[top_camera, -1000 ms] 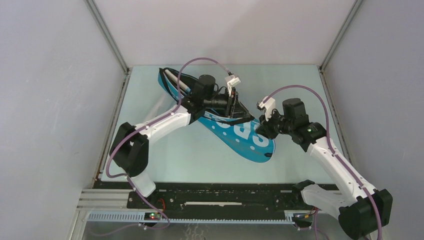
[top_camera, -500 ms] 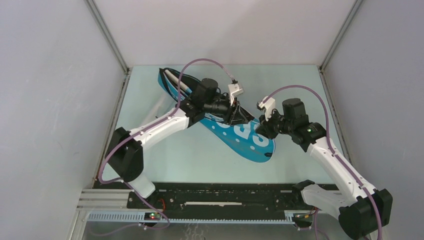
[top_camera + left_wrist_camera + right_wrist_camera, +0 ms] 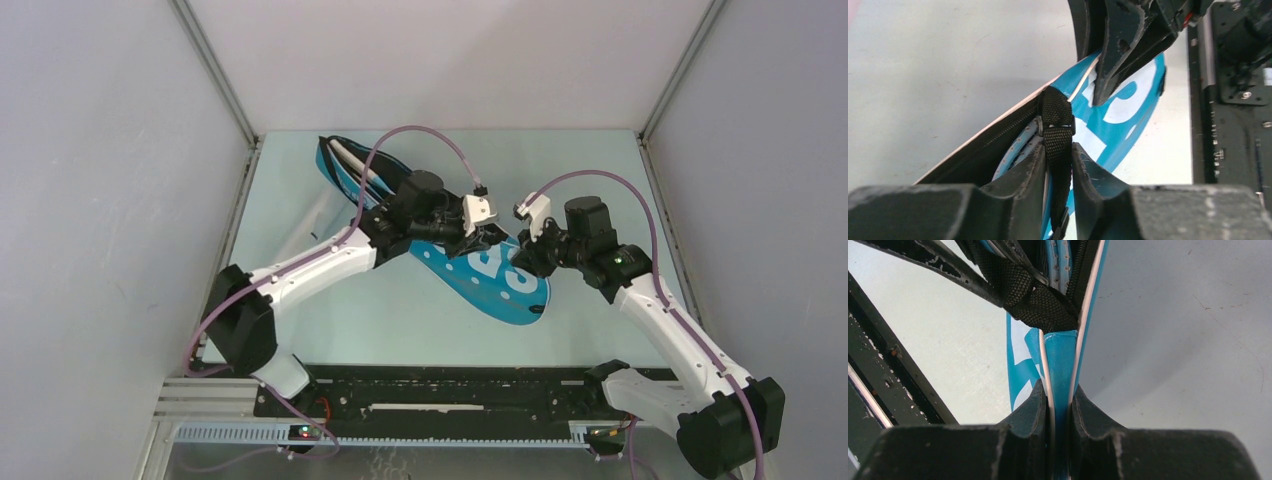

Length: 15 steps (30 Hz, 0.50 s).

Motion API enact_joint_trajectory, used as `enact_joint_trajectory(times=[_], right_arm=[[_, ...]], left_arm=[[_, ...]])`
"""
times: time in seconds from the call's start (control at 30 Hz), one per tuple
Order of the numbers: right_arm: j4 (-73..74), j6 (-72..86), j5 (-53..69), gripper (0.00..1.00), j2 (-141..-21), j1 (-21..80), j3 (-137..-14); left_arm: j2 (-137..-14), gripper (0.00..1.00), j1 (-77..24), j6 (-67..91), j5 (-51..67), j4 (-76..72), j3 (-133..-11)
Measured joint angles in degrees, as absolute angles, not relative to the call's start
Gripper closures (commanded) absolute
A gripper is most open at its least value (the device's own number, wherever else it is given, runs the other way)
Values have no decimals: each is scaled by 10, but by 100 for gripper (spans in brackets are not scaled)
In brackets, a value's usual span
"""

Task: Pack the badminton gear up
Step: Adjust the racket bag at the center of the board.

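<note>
The blue "SPORT" racket bag (image 3: pixel 500 285) lies slantwise across the table, its open mouth at the far left. White racket handles (image 3: pixel 345 158) stick out there. My left gripper (image 3: pixel 492 237) is shut on the bag's black strap (image 3: pixel 1058 132) at the bag's open zip edge. A light-blue racket frame (image 3: pixel 1015 150) shows inside the bag. My right gripper (image 3: pixel 522 255) is shut on the bag's blue edge (image 3: pixel 1059 360), just beside the left gripper. The strap (image 3: pixel 1033 297) and racket frames (image 3: pixel 1060 260) show above its fingers. Shuttlecocks and the white tube are hidden.
Grey enclosure walls (image 3: pixel 120 200) close in on three sides of the pale green table (image 3: pixel 400 320). A black rail (image 3: pixel 430 385) runs along the near edge by the arm bases. The right gripper's black fingers show at the top right of the left wrist view.
My left gripper has moved slightly nearer at the bag's top edge, ending close to the right gripper. The right arm and the bag have stayed put.
</note>
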State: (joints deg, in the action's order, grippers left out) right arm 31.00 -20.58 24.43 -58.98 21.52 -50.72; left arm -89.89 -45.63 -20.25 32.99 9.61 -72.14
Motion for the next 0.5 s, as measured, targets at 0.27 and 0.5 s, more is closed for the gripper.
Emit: enact_joint_trajectory(times=[0.27, 0.5], right_arm=[[309, -208, 245, 100, -590, 215, -507], [306, -220, 246, 100, -590, 218, -507]], left_arm=[[-880, 92, -466, -267, 276, 112, -719], [-877, 88, -460, -281, 277, 167, -749]])
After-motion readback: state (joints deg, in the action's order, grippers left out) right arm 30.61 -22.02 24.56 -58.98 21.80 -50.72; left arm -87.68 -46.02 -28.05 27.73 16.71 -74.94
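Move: The black strap by the bag's mouth already runs between the left hand's half-open fingertips, about 1 cm below the hand point. From that hand, the bag edge pinched by the right hand lies about 3 cm right, 5 cm back and 3 cm lower. The bag's rounded end is some 6 cm right, 12 cm back and 12 cm below. From the right hand the strap is about 5 cm ahead, 3 cm left and 2 cm up. The left fingers shut on the black strap between them and pinch it, while the hand eases about 2 cm left and up, slightly forward, away from the right gripper, with a small wrist roll of under 10 degrees. The right hand stays put and keeps its pinch on the blue bag edge. ##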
